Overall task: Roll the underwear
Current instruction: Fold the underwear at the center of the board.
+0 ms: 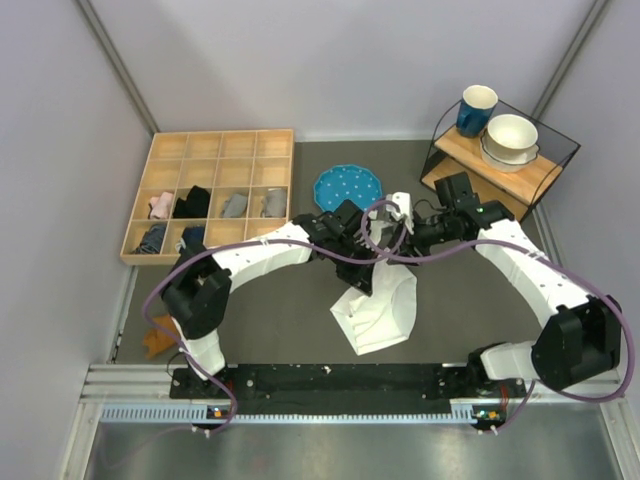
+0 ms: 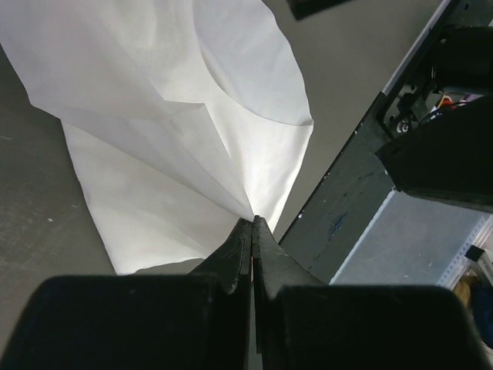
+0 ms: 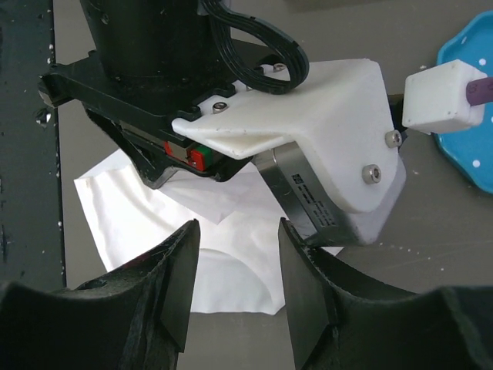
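The white underwear (image 1: 385,310) lies partly spread on the dark tabletop, its upper part drawn up to a peak. My left gripper (image 1: 365,272) is shut on that peak; in the left wrist view the cloth (image 2: 154,154) fans out from the closed tips of the gripper (image 2: 253,220). My right gripper (image 1: 398,243) hovers just right of the left one, open, with nothing between its fingers. The right wrist view shows that gripper (image 3: 235,254) above the white cloth (image 3: 115,200), facing the left gripper's body. No waistband lettering is visible.
A wooden compartment tray (image 1: 222,133) with small cloth bundles sits at the back left. A blue plate (image 1: 348,186) lies behind the grippers. A wire shelf (image 1: 500,175) with a blue mug (image 1: 476,108) and white bowls (image 1: 511,138) stands at the back right. A black rail (image 1: 330,380) runs along the near edge.
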`<state>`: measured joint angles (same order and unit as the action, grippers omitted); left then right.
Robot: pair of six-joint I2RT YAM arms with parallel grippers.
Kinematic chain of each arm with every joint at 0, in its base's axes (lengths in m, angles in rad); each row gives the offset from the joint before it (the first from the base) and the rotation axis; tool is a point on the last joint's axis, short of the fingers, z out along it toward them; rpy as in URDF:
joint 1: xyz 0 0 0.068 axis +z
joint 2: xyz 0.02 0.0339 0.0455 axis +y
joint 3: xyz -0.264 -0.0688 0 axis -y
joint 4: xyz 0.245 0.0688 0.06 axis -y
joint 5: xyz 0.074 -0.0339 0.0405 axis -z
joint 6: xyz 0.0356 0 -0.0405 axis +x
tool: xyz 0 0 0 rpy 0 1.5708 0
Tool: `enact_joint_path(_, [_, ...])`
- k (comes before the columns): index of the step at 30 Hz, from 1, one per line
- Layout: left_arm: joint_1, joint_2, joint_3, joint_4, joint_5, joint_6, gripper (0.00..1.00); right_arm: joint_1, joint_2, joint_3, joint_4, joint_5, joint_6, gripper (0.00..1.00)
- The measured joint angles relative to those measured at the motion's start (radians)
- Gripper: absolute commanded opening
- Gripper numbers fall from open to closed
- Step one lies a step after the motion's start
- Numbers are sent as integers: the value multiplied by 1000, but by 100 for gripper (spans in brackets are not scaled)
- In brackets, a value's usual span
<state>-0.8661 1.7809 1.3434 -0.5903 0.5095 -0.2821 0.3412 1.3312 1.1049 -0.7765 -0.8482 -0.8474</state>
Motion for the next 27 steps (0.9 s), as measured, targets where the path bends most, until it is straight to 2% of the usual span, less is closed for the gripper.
enact_joint_path(27, [-121,11,-80,126,-58,-160,0,-23,-19,-28,-147,42,-16,47])
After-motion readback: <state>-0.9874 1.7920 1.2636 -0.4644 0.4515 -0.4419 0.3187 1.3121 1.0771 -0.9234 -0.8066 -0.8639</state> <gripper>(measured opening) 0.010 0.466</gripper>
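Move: The left gripper already pinches a lifted edge of the white underwear; the middle of the spread cloth lies about 3 cm back, 3 cm to its right and some 9 cm below. The cloth's near edge is about 11 cm back and 4 cm right of that hand, and the blue plate some 27 cm ahead and 5 cm left. From the open, empty right gripper, the underwear's middle is roughly 9 cm back, 4 cm left and 16 cm down. Keep the left fingers shut on the underwear and draw the lifted flap back about 4 cm towards the near edge, drifting some 2.5 cm right and sinking 2 cm as you go. Bring the half-open right gripper back, right and down by 2 to 3 cm each, turning it slightly, without gripping anything. ##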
